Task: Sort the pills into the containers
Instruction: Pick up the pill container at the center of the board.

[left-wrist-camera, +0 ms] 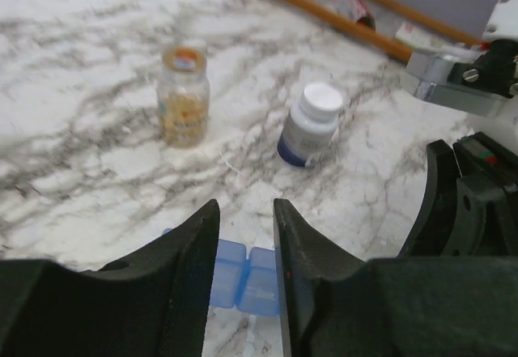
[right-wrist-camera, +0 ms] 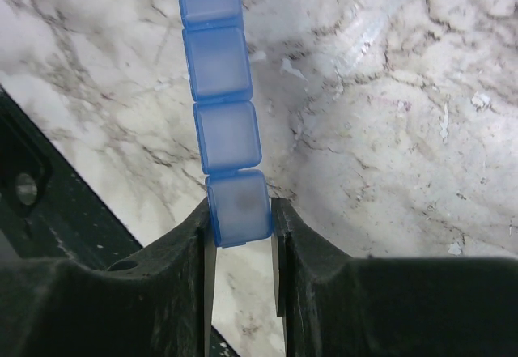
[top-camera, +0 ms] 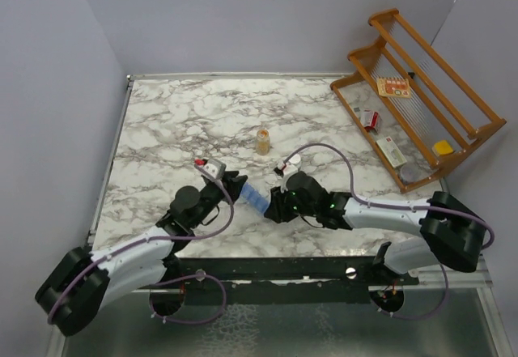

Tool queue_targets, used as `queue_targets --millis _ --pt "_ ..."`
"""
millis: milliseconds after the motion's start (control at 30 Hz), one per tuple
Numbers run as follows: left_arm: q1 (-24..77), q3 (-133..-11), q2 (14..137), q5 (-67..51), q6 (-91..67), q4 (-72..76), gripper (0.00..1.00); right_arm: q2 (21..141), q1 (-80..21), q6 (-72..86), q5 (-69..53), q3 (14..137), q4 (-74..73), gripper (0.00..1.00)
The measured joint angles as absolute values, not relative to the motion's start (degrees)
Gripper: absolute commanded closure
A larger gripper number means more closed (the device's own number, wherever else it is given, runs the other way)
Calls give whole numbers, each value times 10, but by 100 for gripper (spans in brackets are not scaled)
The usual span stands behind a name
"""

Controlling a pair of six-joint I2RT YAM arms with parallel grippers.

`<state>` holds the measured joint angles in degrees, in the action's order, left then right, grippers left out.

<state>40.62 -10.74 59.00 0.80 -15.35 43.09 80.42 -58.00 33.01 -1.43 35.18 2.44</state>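
Note:
The containers [top-camera: 256,197], a narrow translucent blue strip of lidded compartments, are held up off the marble between my two grippers. My right gripper [right-wrist-camera: 241,211] is shut on the strip's end compartment, and the rest of the containers [right-wrist-camera: 218,61] run straight away from it. At the strip's other end, my left gripper [left-wrist-camera: 245,207] stands open just above the containers [left-wrist-camera: 243,272], with two compartments showing in the gap between its fingers. No loose pills show. An amber bottle [left-wrist-camera: 184,94] with pale yellow contents and a white bottle with a white cap [left-wrist-camera: 312,124] stand beyond.
A wooden rack [top-camera: 421,90] with small packets leans at the back right corner. The right arm's wrist [left-wrist-camera: 469,203] is close on the right in the left wrist view. A dark rail [top-camera: 283,268] runs along the table's near edge. Walls close in the left and back.

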Motion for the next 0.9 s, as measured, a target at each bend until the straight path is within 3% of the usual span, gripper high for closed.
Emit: queue_targets --millis 167,433,467,567,600,900 --pt "406 -70 407 53 -131 428 58 763 -580 333 -14 389 -4 99" --pt "406 -15 233 49 -131 404 47 665 -580 333 -4 476 -84 99" --pt "406 -12 219 43 -131 401 41 646 -580 332 0 488 -94 99" --pt "406 -12 192 20 -128 401 8 612 -580 331 9 512 -109 99" --pt "406 -12 186 8 -127 404 2 605 -580 331 10 516 -110 99" --pt "406 -12 251 -127 -162 525 1 567 -580 325 0 518 -155 99"
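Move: The right hand already has the near end of the pill container between its fingers, low over the table. The container's middle lies about 5 cm ahead and 5 cm to the left of the right hand, roughly level with it. From that hand the white bottle stands some 14 cm ahead and 6 cm right, and the amber jar about 23 cm ahead and 3 cm left. From the left hand, the container's middle is about 4 cm back, 4 cm right and 9 cm below. Keeping its pinch on the near end of the pill container, the right hand lifts it almost straight up, some 20 cm, quickly and then levelling off, while the wrist tilts the far-left end upward. The left hand clears away from it, rising about 13 cm and drawing back about 8 cm, its fingertips tipping up and spreading wide open. ##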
